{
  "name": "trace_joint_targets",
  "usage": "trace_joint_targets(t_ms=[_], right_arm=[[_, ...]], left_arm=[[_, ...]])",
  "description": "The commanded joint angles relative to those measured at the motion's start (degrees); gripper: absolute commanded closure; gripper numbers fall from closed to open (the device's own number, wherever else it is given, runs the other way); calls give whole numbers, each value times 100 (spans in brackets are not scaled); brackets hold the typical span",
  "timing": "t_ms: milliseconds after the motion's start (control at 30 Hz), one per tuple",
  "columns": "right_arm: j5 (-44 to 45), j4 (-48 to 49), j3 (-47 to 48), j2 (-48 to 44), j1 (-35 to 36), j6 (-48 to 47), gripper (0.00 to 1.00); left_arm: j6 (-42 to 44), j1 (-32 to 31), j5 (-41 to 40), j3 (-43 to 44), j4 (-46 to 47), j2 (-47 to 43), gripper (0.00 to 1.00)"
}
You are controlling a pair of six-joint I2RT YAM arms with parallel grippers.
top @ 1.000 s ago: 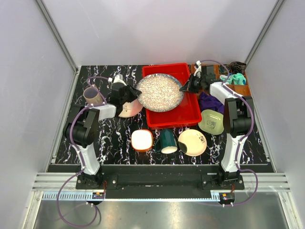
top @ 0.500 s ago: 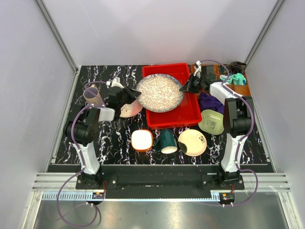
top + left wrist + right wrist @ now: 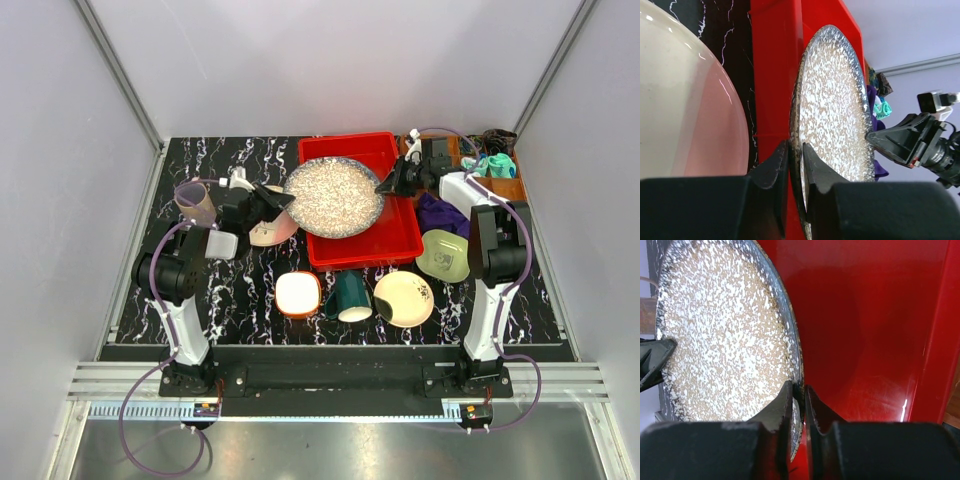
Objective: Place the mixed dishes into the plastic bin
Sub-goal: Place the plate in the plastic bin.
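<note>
The big speckled grey plate (image 3: 333,197) hangs level over the red plastic bin (image 3: 400,235), its left edge past the bin's left rim. My left gripper (image 3: 288,200) is shut on the plate's left rim (image 3: 835,100), jaws (image 3: 796,150) pinching it. My right gripper (image 3: 383,187) straddles the right rim (image 3: 725,330), jaws (image 3: 799,392) slightly parted with a sliver of red bin (image 3: 875,315) showing beside the rim. The pink-cream plate (image 3: 272,230) lies under the left gripper.
A mauve cup (image 3: 195,200) lies at the left. Along the front stand an orange-white bowl (image 3: 298,293), dark green mug (image 3: 350,295) and pale yellow plate (image 3: 403,298). A light green bowl (image 3: 443,255), purple cloth (image 3: 440,212) and brown tray (image 3: 505,185) sit right of the bin.
The left gripper has tightened on the plate's rim and drawn back leftward, shifting the plate slightly left. The right jaws have eased apart on the opposite rim.
</note>
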Motion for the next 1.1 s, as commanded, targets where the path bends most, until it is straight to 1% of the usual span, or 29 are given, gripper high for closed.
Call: trace_joint_targets(t_ms=[0, 33, 67, 200, 400, 500, 567, 700, 933, 1067], right_arm=[[-514, 245, 102, 63, 322, -4, 82], [-514, 236, 93, 72, 322, -12, 80], [-514, 236, 93, 81, 331, -12, 75], [-514, 236, 84, 107, 322, -4, 66], [-496, 236, 84, 116, 322, 5, 60], [-453, 228, 85, 107, 331, -3, 59], [-426, 228, 93, 98, 331, 5, 51], [-356, 228, 67, 63, 331, -12, 39], [-136, 228, 23, -25, 322, -39, 32], [171, 219, -21, -147, 322, -82, 29]], left_arm=[[-344, -182, 1174, 18, 1451, -337, 100], [-388, -165, 1183, 0, 1486, -346, 100], [-397, -156, 1191, -17, 1547, -337, 100], [-441, -112, 1218, -52, 1644, -355, 100], [-520, -15, 1244, -140, 1759, -363, 100], [-520, 20, 1253, -158, 1777, -364, 100], [-529, 38, 1244, -167, 1794, -372, 100], [-529, 64, 1262, -176, 1803, -390, 100], [-529, 90, 1271, -176, 1785, -390, 100], [-520, 99, 1253, -193, 1768, -416, 100]])
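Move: The speckled plate spans the two hands over the red bin. The bin's middle is about 15 cm to the left hand's right and level with it, some 8 cm down; the pinkish plate on the table lies about 5 cm left and 5 cm back. From the right hand, the bin's middle is roughly 4 cm left, 3 cm back and 8 cm below; the purple cloth sits about 14 cm right and 4 cm back. The speckled plate's right rim is being released: the right fingers, already starting to part, spread wide around it while that hand sinks about 1.5 cm, eases back slightly and slides some 2.5 cm left, farther over the plate. The left hand keeps its pinch on the left rim, first lifting about 1.5 cm, then drawing back about as far and slightly right, turning about 5 degrees clockwise. ##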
